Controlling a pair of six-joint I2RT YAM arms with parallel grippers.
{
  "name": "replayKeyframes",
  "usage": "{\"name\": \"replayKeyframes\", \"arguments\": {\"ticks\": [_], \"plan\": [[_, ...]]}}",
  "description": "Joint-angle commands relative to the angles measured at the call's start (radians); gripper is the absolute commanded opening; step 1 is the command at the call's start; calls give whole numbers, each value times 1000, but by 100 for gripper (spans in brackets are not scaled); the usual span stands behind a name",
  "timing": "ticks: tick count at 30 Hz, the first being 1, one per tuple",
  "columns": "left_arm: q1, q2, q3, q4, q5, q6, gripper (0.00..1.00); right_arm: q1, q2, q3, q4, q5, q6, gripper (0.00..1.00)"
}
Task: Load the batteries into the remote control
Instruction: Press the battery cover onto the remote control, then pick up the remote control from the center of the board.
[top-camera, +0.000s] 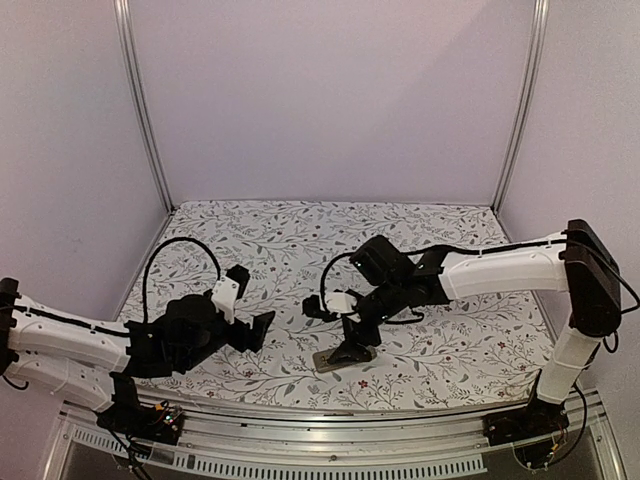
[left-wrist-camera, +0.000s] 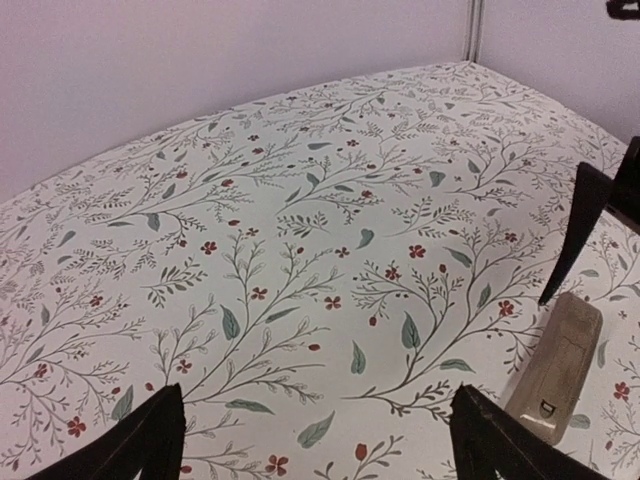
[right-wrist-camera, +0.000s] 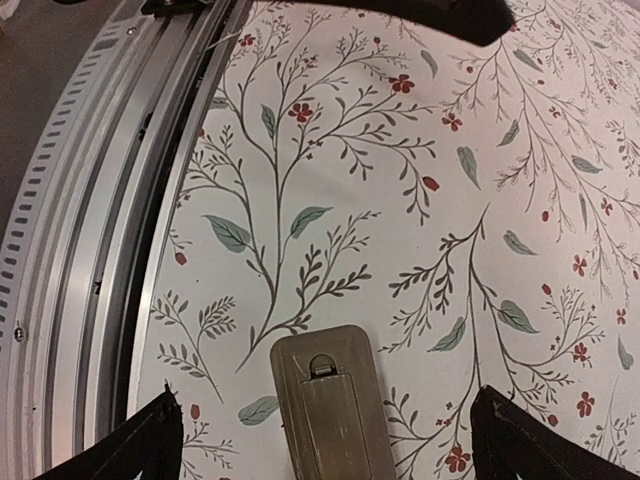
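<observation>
The remote control (top-camera: 332, 359) lies tan-grey back up on the floral table, near the front edge, with its battery cover in place (right-wrist-camera: 330, 410). My right gripper (top-camera: 355, 345) hangs directly over it, jaws wide open on either side of the remote's end (right-wrist-camera: 324, 395), touching nothing. My left gripper (top-camera: 255, 300) stands open to the left, with only bare tablecloth between its fingers (left-wrist-camera: 318, 392). From the left wrist the remote (left-wrist-camera: 557, 366) shows at the lower right, beside a dark right-arm finger (left-wrist-camera: 585, 225). The batteries are out of view.
The aluminium rail (right-wrist-camera: 90, 250) runs along the table's near edge, close to the remote. Pale walls and two metal posts (top-camera: 140, 100) close in the back and sides of the floral tablecloth (top-camera: 300, 240).
</observation>
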Motion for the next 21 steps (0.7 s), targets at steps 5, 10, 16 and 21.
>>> {"name": "replayKeyframes", "arguments": {"ticks": [5, 10, 16, 21], "plan": [[-4, -68, -26, -55, -18, -21, 92, 69, 109, 58, -70, 192, -95, 99], [-10, -32, -1, -70, 17, 1, 92, 53, 90, 31, -79, 210, -96, 99], [-32, 44, 51, -63, 66, 74, 92, -37, 48, -38, -136, 127, -180, 99], [-55, 64, 52, -11, 123, 121, 92, -87, 66, -44, -133, 135, -207, 99]]}}
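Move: The right hand, fingers wide open, hovers over the remote control with its battery cover already on. The remote's middle is roughly 8 cm below, about 2 cm to the right and 1 cm farther out. The cover's middle lies about 1 cm to this hand's left, level with it and some 7 cm down. From the left hand the remote lies about 18 cm to the right, 3 cm back and 11 cm lower. Heading down to the remote's right-hand end, the right hand sinks about 6.5 cm in all, first dropping slightly back, then swinging about 5 cm right and nearly 4 cm forward. Its fingers tip some 15 degrees steeper and stay wide open, coming down around the remote with no contact visible. The open left hand rises a little, then sinks and drifts about 2.5 cm right towards the remote. ##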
